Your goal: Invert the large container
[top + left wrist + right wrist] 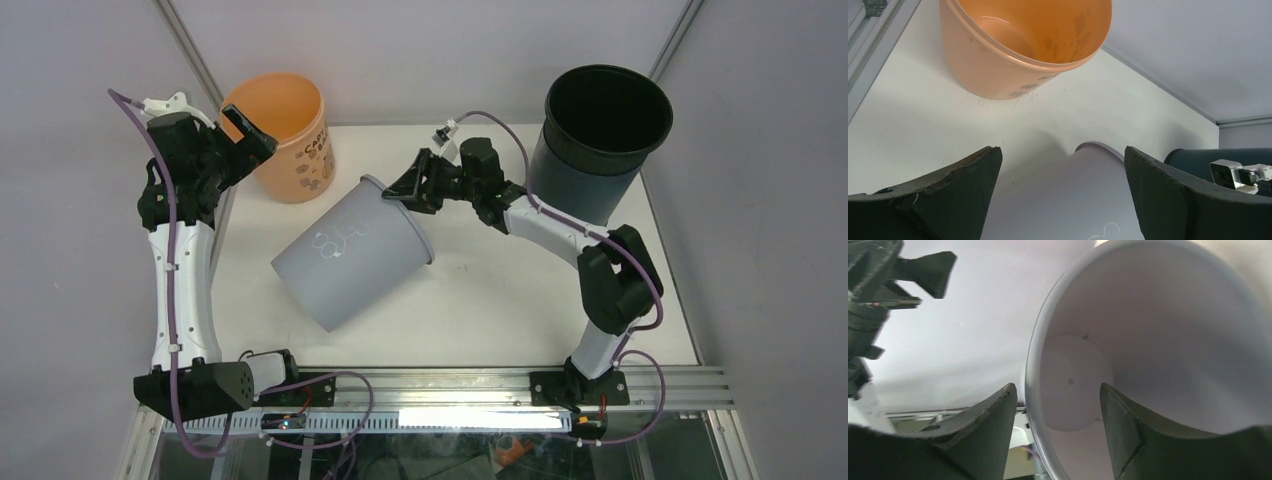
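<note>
The large grey container (350, 250) lies tilted on its side in the middle of the white table (500, 300), with its mouth toward the back right and a white doodle on its wall. My right gripper (405, 190) is open and straddles the rim at the mouth. In the right wrist view (1058, 390) one finger is inside the container (1158, 340) and one is outside, with a gap on either side of the rim. My left gripper (245, 135) hangs open at the back left, holding nothing. In its own view (1062, 150) the grey container (1073, 200) lies below it.
An orange bucket (285, 135) stands upright at the back left, just beside the left gripper, and shows in the left wrist view (1023, 45). A tall black pot (600, 140) stands upright at the back right, behind the right arm. Enclosure walls surround the table.
</note>
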Controlling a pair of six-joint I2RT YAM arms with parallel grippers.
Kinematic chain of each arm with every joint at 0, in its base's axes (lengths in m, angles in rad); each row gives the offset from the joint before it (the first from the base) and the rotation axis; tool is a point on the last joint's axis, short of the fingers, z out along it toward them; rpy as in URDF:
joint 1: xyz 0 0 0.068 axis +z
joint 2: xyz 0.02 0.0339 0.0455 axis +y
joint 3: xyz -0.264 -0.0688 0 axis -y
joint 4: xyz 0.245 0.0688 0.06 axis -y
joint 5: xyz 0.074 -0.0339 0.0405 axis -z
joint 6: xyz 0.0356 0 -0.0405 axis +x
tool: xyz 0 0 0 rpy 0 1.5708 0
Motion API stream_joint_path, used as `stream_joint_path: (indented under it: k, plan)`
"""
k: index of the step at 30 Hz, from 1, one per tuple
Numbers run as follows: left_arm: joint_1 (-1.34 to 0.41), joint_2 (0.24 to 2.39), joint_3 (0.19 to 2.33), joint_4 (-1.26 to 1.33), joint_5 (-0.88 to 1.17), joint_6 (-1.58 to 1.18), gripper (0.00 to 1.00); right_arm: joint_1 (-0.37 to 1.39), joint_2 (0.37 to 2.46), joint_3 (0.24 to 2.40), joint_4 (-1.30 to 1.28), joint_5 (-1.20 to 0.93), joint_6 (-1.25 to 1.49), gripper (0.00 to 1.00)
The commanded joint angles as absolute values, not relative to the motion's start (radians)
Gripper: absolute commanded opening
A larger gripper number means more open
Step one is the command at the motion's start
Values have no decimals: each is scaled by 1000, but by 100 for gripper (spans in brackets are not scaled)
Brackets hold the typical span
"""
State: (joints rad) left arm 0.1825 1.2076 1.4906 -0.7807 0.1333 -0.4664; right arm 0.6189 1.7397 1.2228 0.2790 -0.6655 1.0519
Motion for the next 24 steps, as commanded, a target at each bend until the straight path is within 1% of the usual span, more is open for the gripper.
stream_joint_path:
  k: [1, 3, 7, 11, 12, 14, 16, 21, 24]
  plan:
    - [178, 1173, 1481, -755, 172, -451, 99, 641, 1658, 1352, -65, -550, 722, 65]
    - [178, 1173, 1474, -751, 179, -454, 99, 647, 1655, 1380, -149, -512, 653, 64]
    - [179, 1176, 1461, -742, 187, -458, 99, 654, 1683, 1457, -245, -531, 542, 56]
    - [178, 1188, 1457, -735, 195, -464, 99, 653, 1734, 1522, -249, -706, 507, 58]
    - [178, 1190, 1458, -733, 196, -465, 99, 651, 1747, 1534, -240, -749, 513, 57]
    - [178, 1196, 1460, -732, 198, -464, 99, 649, 1759, 1533, -222, -769, 538, 47]
    - [178, 1197, 1462, -732, 197, -463, 99, 638, 1763, 1515, -171, -806, 583, 40]
    - [178, 1198, 1459, -732, 195, -462, 99, 631, 1786, 1512, -141, -847, 616, 42]
    - [178, 1201, 1456, -732, 196, -463, 99, 627, 1793, 1488, -94, -867, 654, 30]
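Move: The large grey container lies on its side, its mouth facing right and forward. Its middle is about 11 cm left of the right gripper, 9 cm back and 12 cm below, and the top of its rim is right at the fingertips. Of the neighbours, the orange container stands some 17 cm ahead and 27 cm left, the dark bin about 11 cm ahead and 38 cm right. From the left gripper the grey container is about 18 cm right, 11 cm back and 21 cm down. Re-set the right gripper on the top of the grey container's rim: ease it a centimetre to the right while tipping the fingers further down, then draw it back about 2 cm and return to the left, swinging the fingers some 15 degrees counter-clockwise. Keep the rim between the fingers and close them partway around it, one finger inside the mouth and one outside. ##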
